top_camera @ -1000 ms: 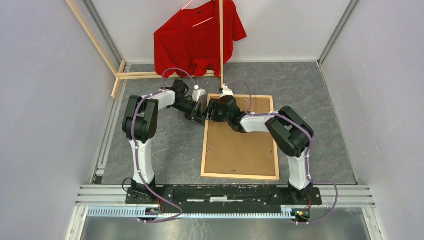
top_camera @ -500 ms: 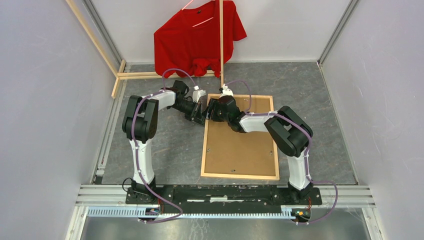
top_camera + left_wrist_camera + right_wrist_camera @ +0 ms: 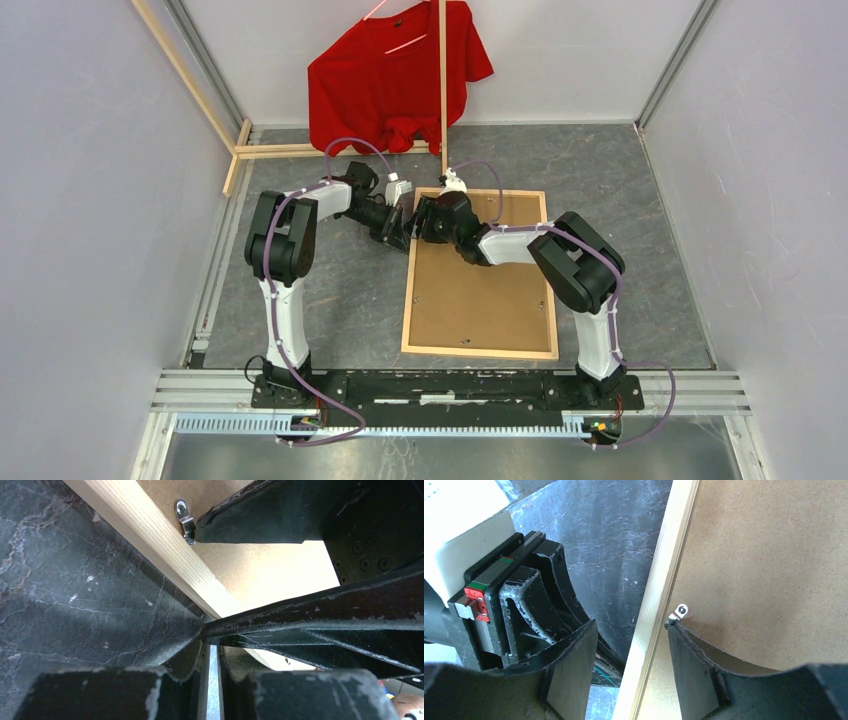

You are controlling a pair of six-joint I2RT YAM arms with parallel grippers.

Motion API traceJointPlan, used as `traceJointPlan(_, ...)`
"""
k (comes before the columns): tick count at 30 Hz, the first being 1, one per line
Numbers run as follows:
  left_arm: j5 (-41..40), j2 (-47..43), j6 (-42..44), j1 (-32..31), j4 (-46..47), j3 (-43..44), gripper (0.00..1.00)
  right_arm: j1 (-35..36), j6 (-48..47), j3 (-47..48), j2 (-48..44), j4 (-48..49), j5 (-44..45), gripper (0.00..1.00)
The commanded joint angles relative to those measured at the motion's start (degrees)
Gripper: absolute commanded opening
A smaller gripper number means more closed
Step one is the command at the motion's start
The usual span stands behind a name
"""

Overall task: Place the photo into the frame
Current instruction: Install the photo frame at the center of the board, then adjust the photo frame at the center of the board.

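Observation:
The frame (image 3: 480,352) lies face down on the dark table, with a brown backing board (image 3: 485,290) filling it. The photo is hidden. Both grippers meet at the frame's left strip (image 3: 664,590) near its far corner. My right gripper (image 3: 631,627) is open and straddles that strip. One of its fingers rests on the board by a small metal tab (image 3: 680,612), the other hangs over the table outside. My left gripper (image 3: 212,640) is low on the table at the strip's outer edge (image 3: 150,540). Its jaws are shut to a thin slit with nothing in it.
A red shirt (image 3: 395,75) hangs on a hanger at the back wall. Loose light-wood slats (image 3: 290,150) lie and lean at the back left, and one upright slat (image 3: 442,70) stands behind the frame. Pale walls enclose both sides.

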Motion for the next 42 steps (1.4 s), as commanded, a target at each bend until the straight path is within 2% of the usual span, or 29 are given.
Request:
traceJointPlan(1, 2.4, -1.8, 0.2, -2.0, 2.0, -0.7, 0.16, 0.1, 1.2, 0.7, 3.3, 0.1, 1.5, 0.61)
traceJointPlan(14, 2.0, -2.8, -0.1, -2.2, 2.0, -1.1, 0.16, -1.5, 1.6, -0.6, 1.6, 3.4, -0.9, 0.58)
traceJointPlan(20, -0.1, -6.0, 2.3, -0.8, -1.4, -1.5, 0.16, -6.6, -1.8, -7.6, -11.3, 1.7, -3.2, 0.78)
traceJointPlan(25, -4.3, -9.7, 5.9, -1.7, -2.1, -5.3, 0.16, -17.0, -7.3, -16.7, -26.4, -5.6, 0.3, 0.96)
traceJointPlan(30, -11.6, -12.6, 8.5, -6.4, -0.4, -10.9, 0.17, -27.1, -13.3, -22.9, -35.2, -12.8, 9.6, 0.98)
traceJointPlan(34, -15.6, -13.5, 8.9, -11.5, 1.2, -14.6, 0.17, -32.2, -14.9, -23.6, -32.9, -13.6, 8.9, 0.98)
traceJointPlan(42, -18.2, -18.2, 9.3, -19.1, 1.1, -18.9, 0.18, -32.9, -16.3, -16.8, -21.0, -15.7, -1.8, 0.98)
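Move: My right hand straddles the frame's left rail, its right finger at the far left clip, about 3 cm to its right. The far right clip it goes for lies roughly 30 cm to its right, level ahead and slightly below; the near right clip is 19 cm farther back, the top clip 7 cm ahead and 17 cm right. My left fingers are against the left rail's outer side; the near left clip lies some 14 cm back and 2 cm right. After a short hold, I lift my right hand clear of the far left clip and swing it in an arc about 31 cm right over the board, opening it wide and turning about 30 degrees clockwise, then lower it astride the right rail at the far right clip. My nearly shut left hand eases up off the rail, travels some 10 cm back along it while turning clockwise, and comes in rightward against its outer side beside the near left clip. ##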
